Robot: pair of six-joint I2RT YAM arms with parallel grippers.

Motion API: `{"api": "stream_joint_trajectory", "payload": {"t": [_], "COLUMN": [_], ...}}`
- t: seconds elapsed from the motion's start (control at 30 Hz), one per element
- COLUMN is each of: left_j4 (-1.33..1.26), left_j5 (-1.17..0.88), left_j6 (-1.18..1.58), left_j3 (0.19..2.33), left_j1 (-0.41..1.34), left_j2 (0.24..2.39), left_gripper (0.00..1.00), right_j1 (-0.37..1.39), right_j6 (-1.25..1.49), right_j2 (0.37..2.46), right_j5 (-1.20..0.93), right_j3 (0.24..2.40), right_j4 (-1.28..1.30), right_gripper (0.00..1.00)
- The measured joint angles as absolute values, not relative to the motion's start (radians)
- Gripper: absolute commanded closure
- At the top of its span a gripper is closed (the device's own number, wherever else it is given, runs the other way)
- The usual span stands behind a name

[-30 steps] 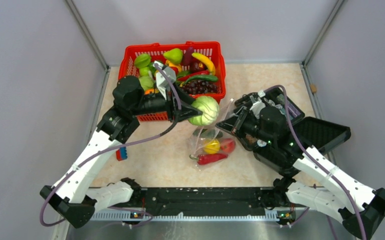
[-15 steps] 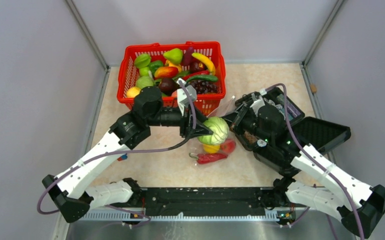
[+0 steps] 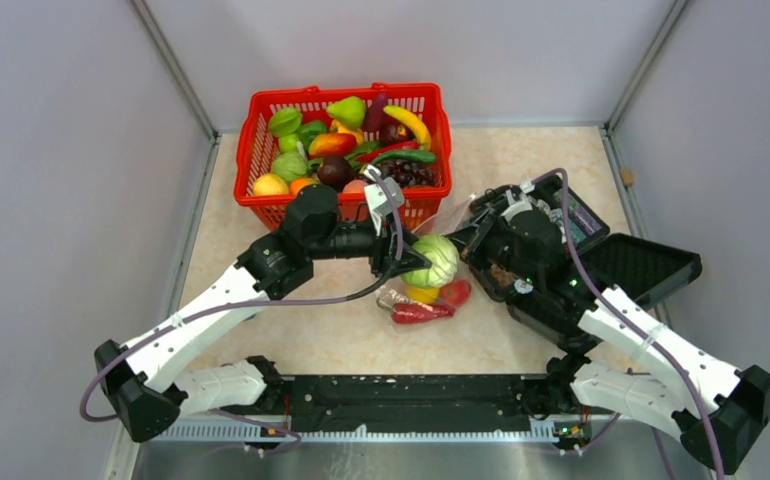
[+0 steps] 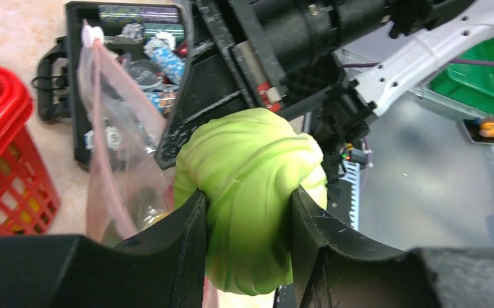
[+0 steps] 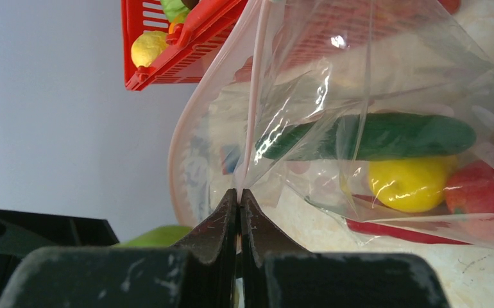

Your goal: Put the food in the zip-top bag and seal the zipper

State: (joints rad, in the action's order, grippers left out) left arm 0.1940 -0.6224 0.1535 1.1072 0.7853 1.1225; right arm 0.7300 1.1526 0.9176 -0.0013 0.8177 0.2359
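My left gripper (image 4: 247, 215) is shut on a green cabbage (image 4: 251, 173), holding it just above the mouth of the zip-top bag (image 4: 113, 147). From above, the cabbage (image 3: 435, 262) hangs over the bag's contents. My right gripper (image 5: 239, 192) is shut on the bag's edge at the pink zipper (image 5: 255, 83) and lifts that side up. Inside the bag (image 5: 334, 77) lie a cucumber (image 5: 385, 136), a lemon (image 5: 408, 183), a tomato (image 5: 482, 186) and a red chili (image 5: 398, 231).
A red lattice basket (image 3: 257, 120) full of toy fruit and vegetables stands at the back, just behind the left wrist. An open black case (image 3: 646, 265) with small items lies under and beside the right arm. Grey walls close in both sides.
The left arm has carried the cabbage right and toward the near edge, from the basket's front to the bag's mouth. The right gripper keeps its hold on the bag edge.
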Motion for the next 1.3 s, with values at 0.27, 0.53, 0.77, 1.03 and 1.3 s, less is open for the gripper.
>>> {"api": "stream_joint_trajectory", "payload": {"t": [0.27, 0.53, 0.77, 1.03, 1.3], "left_j4": [0.182, 0.18, 0.18, 0.163, 0.152], "left_j5": [-0.473, -0.375, -0.34, -0.273, -0.265], "left_j6": [0.126, 0.123, 0.125, 0.119, 0.102], "left_j3": [1.053, 1.042, 1.048, 1.121, 1.143], "left_j1": [0.788, 0.787, 0.787, 0.779, 0.778], "left_j2": [1.095, 1.095, 1.098, 1.157, 1.222], "left_gripper": [0.6, 0.6, 0.58, 0.59, 0.57], "right_j1": [0.73, 0.73, 0.73, 0.737, 0.738], "right_j6": [1.142, 1.114, 1.073, 1.026, 1.009], "right_j2": [0.9, 0.876, 0.875, 0.873, 0.848], "right_j5": [0.002, 0.002, -0.012, -0.099, -0.145], "right_j3": [0.818, 0.818, 0.818, 0.838, 0.854], "right_j4": [0.257, 0.278, 0.292, 0.339, 0.333], "right_gripper": [1.0, 1.0, 1.0, 1.0, 1.0]}}
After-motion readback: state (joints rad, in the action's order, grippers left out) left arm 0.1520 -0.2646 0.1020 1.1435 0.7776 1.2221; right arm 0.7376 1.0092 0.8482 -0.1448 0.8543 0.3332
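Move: Ahead of the left hand, which already holds the cabbage, the mouth of the zip-top bag stands about 8 cm farther out, 4 cm to the right and some 4 cm lower. The lemon in the bag lies roughly 2 cm ahead, level sideways and 18 cm below; the red basket's middle is about 28 cm ahead, 17 cm left and 12 cm below. From the right hand, pinching the bag's lip, the mouth's middle is some 3 cm ahead, level sideways and slightly above. Swinging the cabbage in between the bag's lips, the left hand goes about 8 cm forward, dipping a couple of centimetres on the way, and turns some 20 degrees counter-clockwise with its grip kept. The right hand keeps the lip pinched and draws it back about 3.5 cm, mostly late, turning slightly counter-clockwise. ##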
